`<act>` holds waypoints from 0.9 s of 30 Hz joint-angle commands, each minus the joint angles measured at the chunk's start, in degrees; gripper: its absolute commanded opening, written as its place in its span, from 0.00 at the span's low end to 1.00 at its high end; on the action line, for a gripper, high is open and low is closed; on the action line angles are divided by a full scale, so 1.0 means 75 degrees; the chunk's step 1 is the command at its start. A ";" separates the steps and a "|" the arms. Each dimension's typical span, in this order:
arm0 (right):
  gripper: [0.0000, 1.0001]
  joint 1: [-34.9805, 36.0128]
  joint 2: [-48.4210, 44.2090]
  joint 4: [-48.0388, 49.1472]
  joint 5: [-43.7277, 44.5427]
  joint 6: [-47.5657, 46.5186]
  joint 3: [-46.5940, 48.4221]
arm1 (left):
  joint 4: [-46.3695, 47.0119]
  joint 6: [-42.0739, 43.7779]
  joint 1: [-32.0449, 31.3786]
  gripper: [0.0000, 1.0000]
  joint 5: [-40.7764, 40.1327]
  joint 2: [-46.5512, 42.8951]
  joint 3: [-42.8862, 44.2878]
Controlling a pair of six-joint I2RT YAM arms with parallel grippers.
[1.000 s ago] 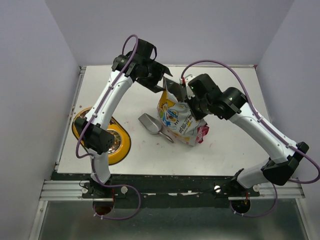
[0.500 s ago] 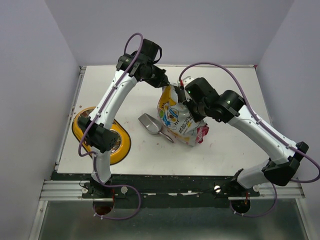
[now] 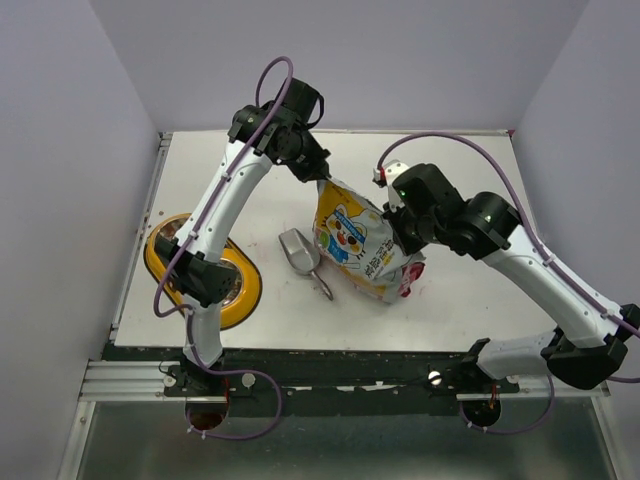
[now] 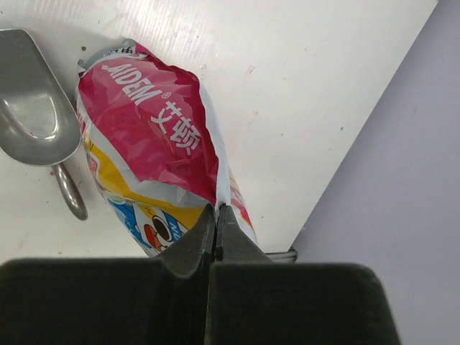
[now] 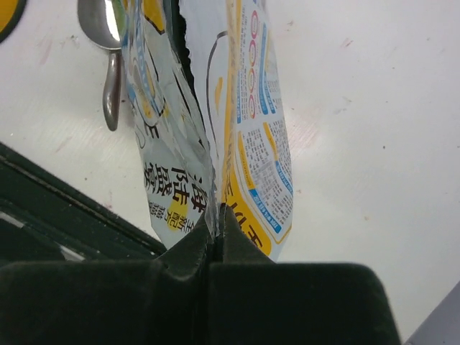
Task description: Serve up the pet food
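The pet food bag (image 3: 358,243), yellow and white with a cartoon print and a red end, lies slanted near the table's middle. The pellets themselves are hidden inside it. My left gripper (image 3: 322,181) is shut on the bag's far upper corner; in the left wrist view its jaws (image 4: 216,210) pinch the bag (image 4: 154,136) by a thin edge. My right gripper (image 3: 397,224) is shut on the bag's right edge, and the right wrist view shows the bag's film (image 5: 244,108) squeezed between the tips (image 5: 217,213). A silver scoop (image 3: 301,251) lies left of the bag.
A yellow double-bowl feeder (image 3: 160,262) sits at the table's left edge, partly under the left arm. The scoop (image 4: 34,108) lies bowl up beside the bag, with its handle (image 5: 111,86) pointing toward the near edge. Lilac walls enclose the table.
My left gripper shut on the bag's far corner. My right arm shifted right and nearer, and the bag stretched out slanting between both grippers.
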 commanded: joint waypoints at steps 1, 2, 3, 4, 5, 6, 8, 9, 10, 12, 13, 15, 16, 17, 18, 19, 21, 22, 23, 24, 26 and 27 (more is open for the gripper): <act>0.01 0.0038 -0.0880 -0.0441 -0.0582 0.0261 0.0117 | 0.0925 0.1107 0.0212 0.00 -0.0647 -0.0739 -0.0544; 0.01 0.0038 -0.0903 -0.0487 -0.0688 0.0272 -0.0024 | 0.0855 0.1130 0.0177 0.00 -0.0764 -0.0774 -0.0557; 0.01 0.0050 -0.0950 -0.0557 -0.0828 0.0284 -0.0118 | 0.0773 0.1235 0.0153 0.00 -0.0950 -0.0809 -0.0453; 0.01 0.0050 -0.1032 -0.0604 -0.1166 0.0354 -0.0165 | 0.0633 0.1398 0.0153 0.00 -0.1184 -0.0833 -0.0278; 0.01 0.0038 -0.1102 -0.0663 -0.1529 0.0401 -0.0212 | 0.0458 0.1597 0.0188 0.00 -0.1419 -0.0845 -0.0021; 0.01 0.0038 -0.1137 -0.0687 -0.1765 0.0459 -0.0271 | 0.0363 0.1762 0.0246 0.00 -0.1607 -0.0856 0.0190; 0.00 0.0038 -0.1103 -0.0664 -0.1906 0.0624 -0.0341 | 0.0234 0.1951 0.0352 0.00 -0.1562 -0.0845 0.0473; 0.01 0.0038 -0.1033 -0.0640 -0.1536 0.0810 -0.0365 | 0.0199 0.1962 0.0352 0.00 -0.1504 -0.0856 0.0485; 0.01 0.0050 -0.0882 -0.0628 -0.1208 0.0904 -0.0353 | 0.0210 0.1904 0.0341 0.00 -0.1329 -0.0926 0.0381; 0.19 0.0038 -0.0472 -0.0616 -0.0960 0.0964 -0.0097 | 0.0326 0.1577 0.0282 0.00 -0.0931 -0.1078 -0.0180; 0.33 0.0038 -0.0238 -0.0593 -0.0935 0.0952 0.0044 | 0.0432 0.1413 0.0224 0.00 -0.0766 -0.1184 -0.0484; 0.58 0.0213 0.0243 -0.0511 -0.0726 0.0917 0.0395 | 0.0340 0.0992 0.0060 0.00 -0.0718 -0.1208 -0.0651; 0.60 0.0400 0.0489 -0.0465 -0.0191 0.0998 0.0652 | 0.0234 0.0793 0.0013 0.00 -0.0706 -0.1197 -0.0616; 0.61 0.0552 0.0712 -0.0429 0.0140 0.1034 0.0886 | 0.0141 0.0663 -0.0023 0.00 -0.0625 -0.1173 -0.0581; 0.62 0.0624 0.1015 -0.0429 0.0213 0.0965 0.1295 | -0.0011 0.0465 -0.0034 0.00 -0.0613 -0.1138 -0.0476; 0.64 0.0798 0.1343 -0.0452 0.0364 0.0952 0.1659 | -0.0140 0.0323 -0.0046 0.00 -0.0601 -0.1080 -0.0417; 0.65 0.1150 0.1964 -0.0511 0.1101 0.1045 0.2513 | -0.0177 0.0112 -0.0046 0.00 -0.0531 -0.1067 -0.0393; 0.66 0.1233 0.2258 -0.0523 0.1301 0.1057 0.2843 | -0.0130 0.0053 -0.0046 0.00 -0.0461 -0.1068 -0.0428; 0.66 0.1396 0.2620 -0.0523 0.1872 0.1116 0.3171 | -0.0095 0.0006 -0.0035 0.00 -0.0379 -0.1056 -0.0417; 0.66 0.1537 0.2856 -0.0500 0.2388 0.1174 0.3371 | -0.0072 -0.0029 -0.0035 0.00 -0.0262 -0.1021 -0.0394; 0.65 0.1725 0.3290 -0.0429 0.3163 0.1163 0.3630 | -0.0036 -0.0065 -0.0023 0.00 -0.0052 -0.0962 -0.0312; 0.63 0.1772 0.3454 -0.0417 0.3572 0.1151 0.3712 | -0.0025 -0.0076 -0.0011 0.00 -0.0015 -0.0939 -0.0300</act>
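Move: Both hands already pinch the pet food bag's rim. The bag's middle lies about 6 cm ahead, 7 cm left and 12 cm below the right hand; the rim corner in the left hand is some 12 cm ahead and 14 cm left of the right hand. From the left hand, the bag's middle is roughly 6 cm back, 8 cm right and 15 cm down; on the table 28 cm below, the scoop is 2 cm back and 3 cm left, the bowl tray 7 cm back and 26 cm left. Both closed grippers keep their pinch on the bag's rim and draw it back about 3 cm together. The right then opens, lets go of its corner, and sweeps some 9 cm left and 5 cm forward, rising a little and tipping its fingers outward, along the mouth towards the left hand's grip, fingers open astride the rim. The left keeps its pinch, easing 2 cm left while its brief clockwise twist mostly unwinds. ##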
